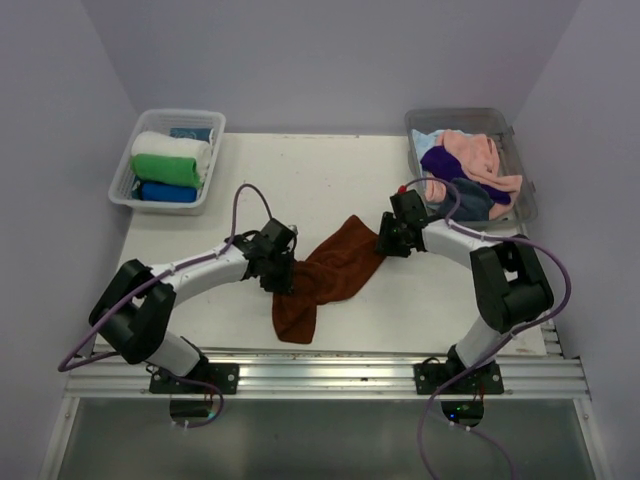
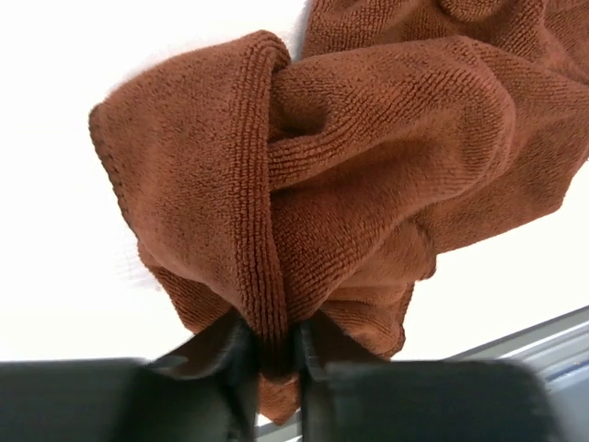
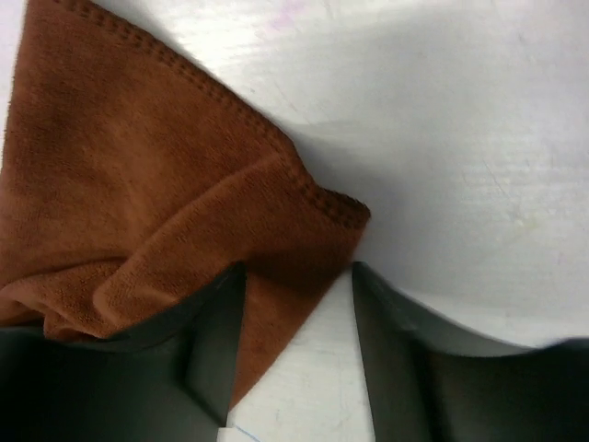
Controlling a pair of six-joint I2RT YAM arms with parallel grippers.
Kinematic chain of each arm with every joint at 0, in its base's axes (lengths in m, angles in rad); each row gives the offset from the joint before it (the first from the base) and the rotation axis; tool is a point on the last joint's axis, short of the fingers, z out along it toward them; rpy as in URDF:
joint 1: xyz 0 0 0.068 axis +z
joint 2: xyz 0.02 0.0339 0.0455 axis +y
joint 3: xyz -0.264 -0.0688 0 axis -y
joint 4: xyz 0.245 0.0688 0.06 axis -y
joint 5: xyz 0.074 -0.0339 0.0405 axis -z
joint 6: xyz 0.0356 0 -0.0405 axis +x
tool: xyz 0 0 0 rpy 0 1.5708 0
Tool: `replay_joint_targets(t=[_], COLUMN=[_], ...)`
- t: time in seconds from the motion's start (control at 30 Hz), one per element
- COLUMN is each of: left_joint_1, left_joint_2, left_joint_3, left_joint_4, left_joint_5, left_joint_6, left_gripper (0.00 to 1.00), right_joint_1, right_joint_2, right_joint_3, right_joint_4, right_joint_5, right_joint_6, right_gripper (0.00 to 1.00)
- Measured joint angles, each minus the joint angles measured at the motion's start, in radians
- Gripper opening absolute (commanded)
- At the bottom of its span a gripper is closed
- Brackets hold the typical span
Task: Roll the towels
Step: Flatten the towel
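Note:
A rust-brown towel [image 1: 335, 270] lies crumpled on the middle of the white table. My left gripper [image 1: 287, 275] is at its left edge. In the left wrist view the gripper [image 2: 274, 345] is shut on a bunched fold of the towel [image 2: 368, 138], whose hem runs down between the jaws. My right gripper [image 1: 385, 243] is at the towel's far right corner. In the right wrist view its jaws [image 3: 299, 295] stand open, and the towel's corner [image 3: 138, 184] lies flat on the table between them, unpinched.
A clear bin [image 1: 172, 113] at the back left holds rolled white [image 1: 170, 145], green [image 1: 170, 168] and blue [image 1: 168, 192] towels. A clear bin [image 1: 460, 112] at the back right holds loose pink [image 1: 475, 155], purple [image 1: 445, 165] and grey-blue [image 1: 470, 205] towels. A metal rail [image 1: 320, 375] runs along the table's near edge.

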Motion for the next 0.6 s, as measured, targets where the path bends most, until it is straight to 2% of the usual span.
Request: replay_joint_targets(t=[0.03, 0.07, 0.1, 0.3, 0.47, 0.6], left_joint_1=[0.000, 0.000, 0.000, 0.038, 0.190, 0.325], left_joint_2=[-0.001, -0.003, -0.006, -0.087, -0.166, -0.176], left_joint_3=[0.001, 0.003, 0.006, 0.108, 0.282, 0.491], left_joint_4=[0.000, -0.002, -0.006, -0.071, -0.107, -0.137], left_joint_5=[-0.007, -0.018, -0.026, -0.077, -0.077, -0.095], left_joint_6=[0.000, -0.002, 0.001, 0.029, 0.097, 0.160], left_gripper=[0.04, 0.00, 0.00, 0.00, 0.00, 0.00], right_joint_1=[0.000, 0.000, 0.000, 0.000, 0.000, 0.000], right_joint_2=[0.008, 0.022, 0.031, 0.044, -0.004, -0.087], right_joint_3=[0.005, 0.013, 0.020, 0.093, 0.285, 0.459], right_joint_4=[0.014, 0.029, 0.037, 0.032, -0.007, -0.016], right_joint_5=[-0.006, -0.014, -0.021, -0.029, -0.021, -0.004], right_joint_6=[-0.003, 0.001, -0.002, 0.002, -0.016, -0.023], right_gripper=[0.28, 0.10, 0.02, 0.00, 0.00, 0.00])
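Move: A fold at the bunched left end of the brown towel already lies between the left fingers, right at the hand point; the towel's middle is about 10 cm to the right and 4 cm ahead, and the white basket roughly 28 cm ahead and 26 cm left. The right hand, low over the table, has the towel's right corner about 1 cm ahead, barely below; the grey bin stands some 17 cm ahead and 19 cm to its right. Both hands finish shutting on the towel: the left squeezes the fold it already straddles almost in place, while the right slides a couple of centimetres forward and a little left to pinch the right corner. Then both lift together and speed up, rising some 22 cm and swinging forward, the left about 14 cm with a late 7 cm drift left towards the white basket, the right about 10 cm with a slight leftward drift, fingers tipping forward some 30 degrees and keeping their hold. ##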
